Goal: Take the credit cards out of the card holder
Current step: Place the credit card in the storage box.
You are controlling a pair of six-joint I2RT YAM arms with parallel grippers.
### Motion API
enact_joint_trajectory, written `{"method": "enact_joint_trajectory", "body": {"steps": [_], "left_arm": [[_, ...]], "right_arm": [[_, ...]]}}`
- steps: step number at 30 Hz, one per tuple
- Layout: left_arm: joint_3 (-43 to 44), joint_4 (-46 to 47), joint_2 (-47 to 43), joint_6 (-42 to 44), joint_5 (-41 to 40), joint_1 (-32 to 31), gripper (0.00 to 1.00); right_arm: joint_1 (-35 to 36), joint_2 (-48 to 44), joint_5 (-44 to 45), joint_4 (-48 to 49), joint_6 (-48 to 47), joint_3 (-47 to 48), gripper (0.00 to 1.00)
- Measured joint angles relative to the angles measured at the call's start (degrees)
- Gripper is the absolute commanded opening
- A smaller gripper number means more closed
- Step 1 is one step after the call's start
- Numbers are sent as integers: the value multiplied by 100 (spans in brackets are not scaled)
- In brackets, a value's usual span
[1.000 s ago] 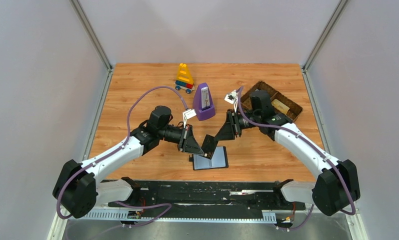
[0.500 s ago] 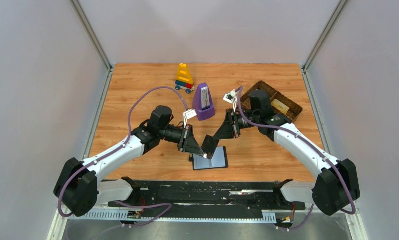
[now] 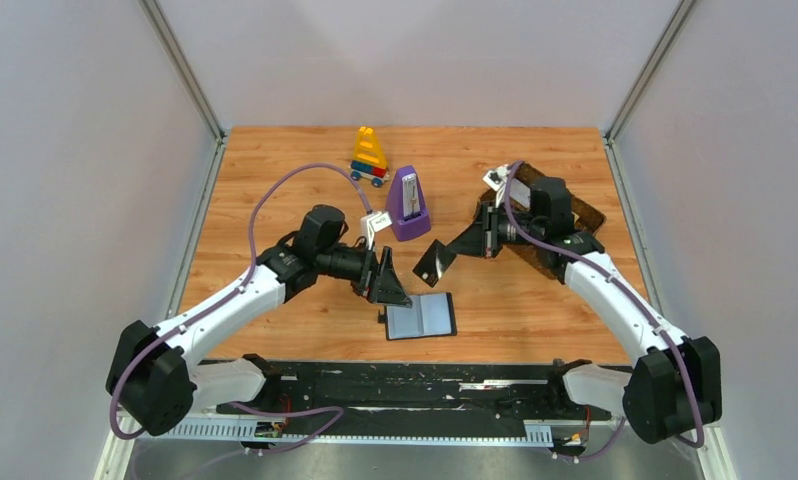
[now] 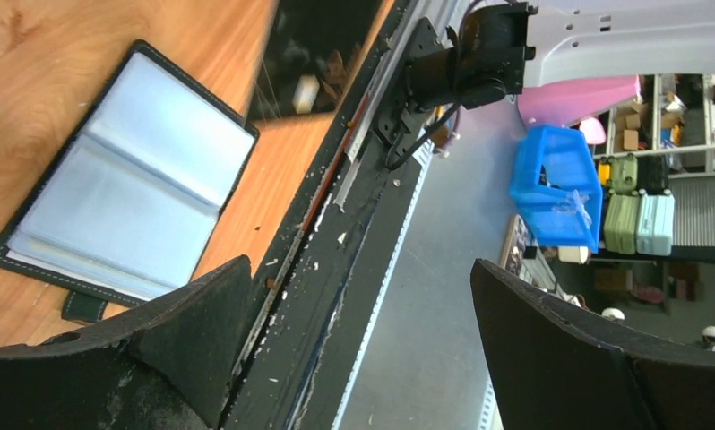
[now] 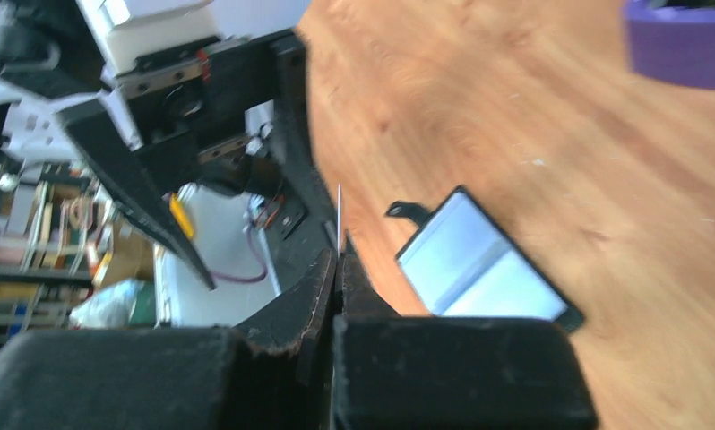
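The card holder [image 3: 421, 316] lies open and flat near the table's front edge, showing two grey-blue panels inside a black rim; it also shows in the left wrist view [image 4: 130, 215] and the right wrist view [image 5: 484, 269]. My right gripper [image 3: 453, 250] is shut on a dark credit card [image 3: 433, 263], held in the air above and behind the holder. In the right wrist view the card [image 5: 339, 215] shows only as a thin edge sticking out of the shut jaws [image 5: 338, 255]. My left gripper [image 3: 393, 292] hangs open just left of the holder, with nothing between its fingers [image 4: 363, 296].
A purple metronome [image 3: 408, 204] stands behind the grippers, and a toy of coloured blocks [image 3: 369, 156] beyond it. A brown woven tray [image 3: 575, 212] sits at the back right, partly under my right arm. The black rail [image 3: 415, 382] runs along the table's near edge.
My left gripper has opened and let go of the dark card. My right gripper has shut on the card and carried it up and to the right, away from the holder.
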Motion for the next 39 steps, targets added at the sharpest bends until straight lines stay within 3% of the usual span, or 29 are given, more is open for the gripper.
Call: {"method": "enact_joint_trajectory", "body": {"steps": [5,16,28,39], "left_arm": [[295,-542,-92,197,-306,0,100],[1064,-1956,-413,938,-1222,0,100],[1117,-2680,-566,1493,-2013,2,100],[1110,-2765,-629,1652,-2221,2,100]], "right_arm": [[-791,-275,651,232,407,-188,0],[-2647,-1303,3117,1279,1451,-1211,0],[-3178,-1408,4972,2629,2640,-2514,0],[-3178,-684,5204,3381,3423,-2761,0]]}}
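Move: The black-card compartment of the storage box, where I'm taking the card in my right fingers, lies roughly 24 cm right, 12 cm ahead and 19 cm below my right hand. From that hand, the gold cards' compartment is 28 cm right and 18 ahead, the purple metronome 8 left and 14 ahead, and the open card holder 5 left and 10 back. From my left hand the black-card compartment is some 36 cm right, 20 ahead and 16 below. With the card still pinched in my shut right fingers, I sweep about 27 cm to the right and 13 cm forward to the storage box, swinging the wrist some 90 degrees clockwise, then sink roughly 8 cm towards the black-card compartment. Meanwhile my empty, wide-open left hand draws off about 6 cm to the left, rising slightly and coming back down. ##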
